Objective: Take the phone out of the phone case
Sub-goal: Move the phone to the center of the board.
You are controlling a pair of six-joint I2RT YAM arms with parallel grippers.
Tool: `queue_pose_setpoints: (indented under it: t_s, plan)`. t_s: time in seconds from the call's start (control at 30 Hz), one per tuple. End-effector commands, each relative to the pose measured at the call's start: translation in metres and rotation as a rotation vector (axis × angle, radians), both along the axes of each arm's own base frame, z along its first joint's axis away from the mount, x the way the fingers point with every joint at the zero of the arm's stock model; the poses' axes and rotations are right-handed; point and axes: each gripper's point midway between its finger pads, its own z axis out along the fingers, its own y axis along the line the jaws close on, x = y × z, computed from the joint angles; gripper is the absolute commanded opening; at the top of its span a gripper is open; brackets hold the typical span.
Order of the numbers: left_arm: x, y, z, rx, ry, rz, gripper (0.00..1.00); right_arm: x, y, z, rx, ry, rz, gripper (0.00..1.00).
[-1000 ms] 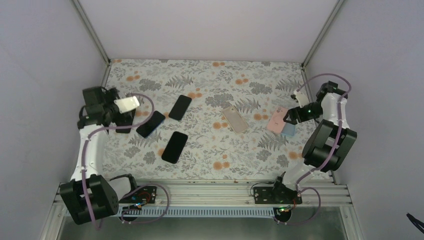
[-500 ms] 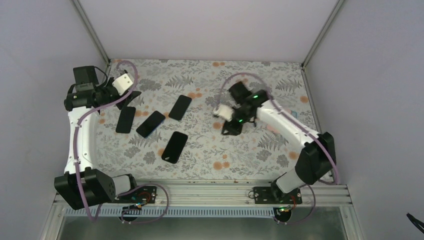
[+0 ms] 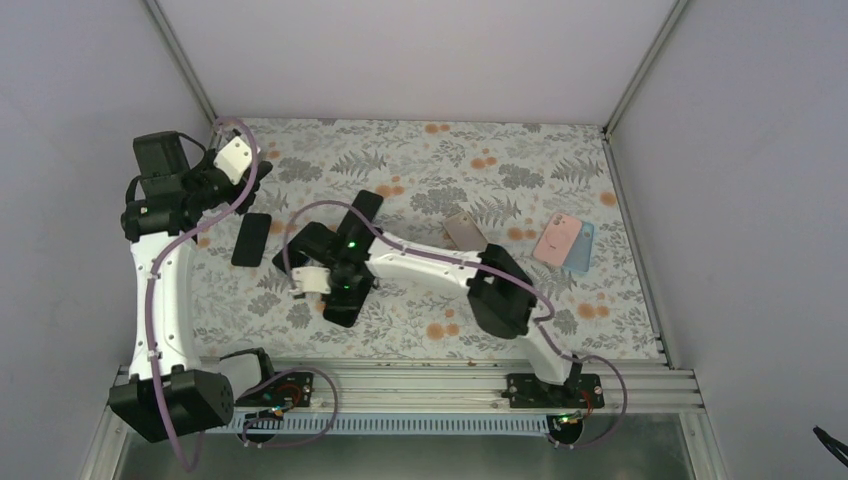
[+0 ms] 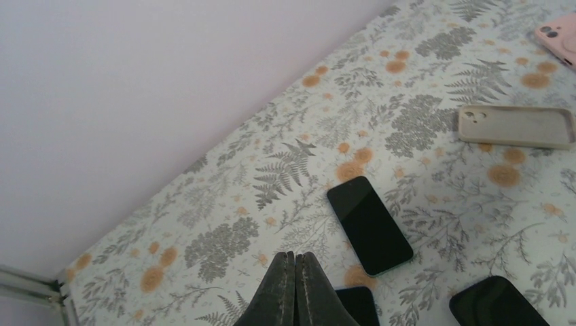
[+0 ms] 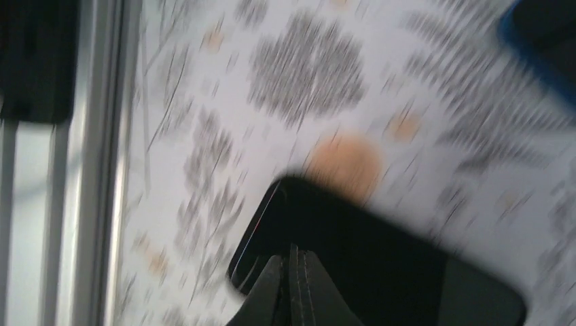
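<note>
Several dark phones lie face up on the floral table (image 3: 430, 150). One phone with a blue case rim (image 3: 296, 243) is partly covered by my right arm; its blue edge (image 5: 536, 51) shows blurred at the top right of the right wrist view. My right gripper (image 3: 338, 288) (image 5: 293, 257) is shut and empty, low over a bare black phone (image 3: 346, 312) (image 5: 394, 265). My left gripper (image 3: 262, 172) (image 4: 295, 258) is shut on nothing, raised near the back left corner. A teal-rimmed phone (image 4: 369, 224) lies ahead of it.
A black phone (image 3: 251, 239) lies at the left and another (image 3: 362, 212) near the middle. A beige case (image 3: 468, 236) (image 4: 516, 125), a pink case (image 3: 553, 238) and a blue case (image 3: 581, 248) lie at the right. Walls close three sides.
My right arm swept from the far right across the table to the black phone at front left, shutting its gripper. My left gripper rose toward the back left and shut.
</note>
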Motion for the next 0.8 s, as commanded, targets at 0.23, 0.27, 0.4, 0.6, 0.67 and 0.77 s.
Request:
queue_pose_setpoints:
  t_s: [0.23, 0.27, 0.4, 0.6, 0.67, 0.77]
  plan:
    - [0.006, 0.012, -0.006, -0.005, -0.021, 0.103, 0.02, 0.034, 0.068, -0.033, 0.029, -0.063, -0.038, 0.04]
    - [0.006, 0.012, -0.007, -0.005, -0.019, 0.103, 0.02, 0.033, 0.067, -0.038, 0.021, -0.057, -0.038, 0.04]
    - [0.010, 0.014, -0.011, -0.004, -0.008, 0.106, 0.02, 0.026, 0.058, -0.043, 0.003, -0.037, -0.031, 0.04]
    - [0.013, 0.013, -0.010, -0.022, -0.011, 0.106, 0.02, 0.012, 0.025, -0.049, -0.070, -0.027, -0.019, 0.04]
    - [0.013, 0.012, -0.009, -0.033, -0.009, 0.104, 0.02, 0.008, 0.011, -0.049, -0.103, -0.025, -0.015, 0.04]
    - [0.013, 0.011, -0.013, -0.041, 0.000, 0.098, 0.02, 0.003, -0.012, -0.049, -0.151, -0.032, -0.012, 0.04]
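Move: The phone's middle lies about 4 cm ahead and 2 cm to the left of the right hand, some 7 cm below its shut fingers. On the table at the same level, a blue-edged phone lies roughly 15 cm ahead and 13 cm left of the right hand, and the far phone some 23 cm straight ahead. From the left hand, the phone is about 9 cm back, 19 cm right and 32 cm below. Right, shut fingers pass 7 cm left over the phone, sink about 7, then push the phone rightward, fingertips down. ##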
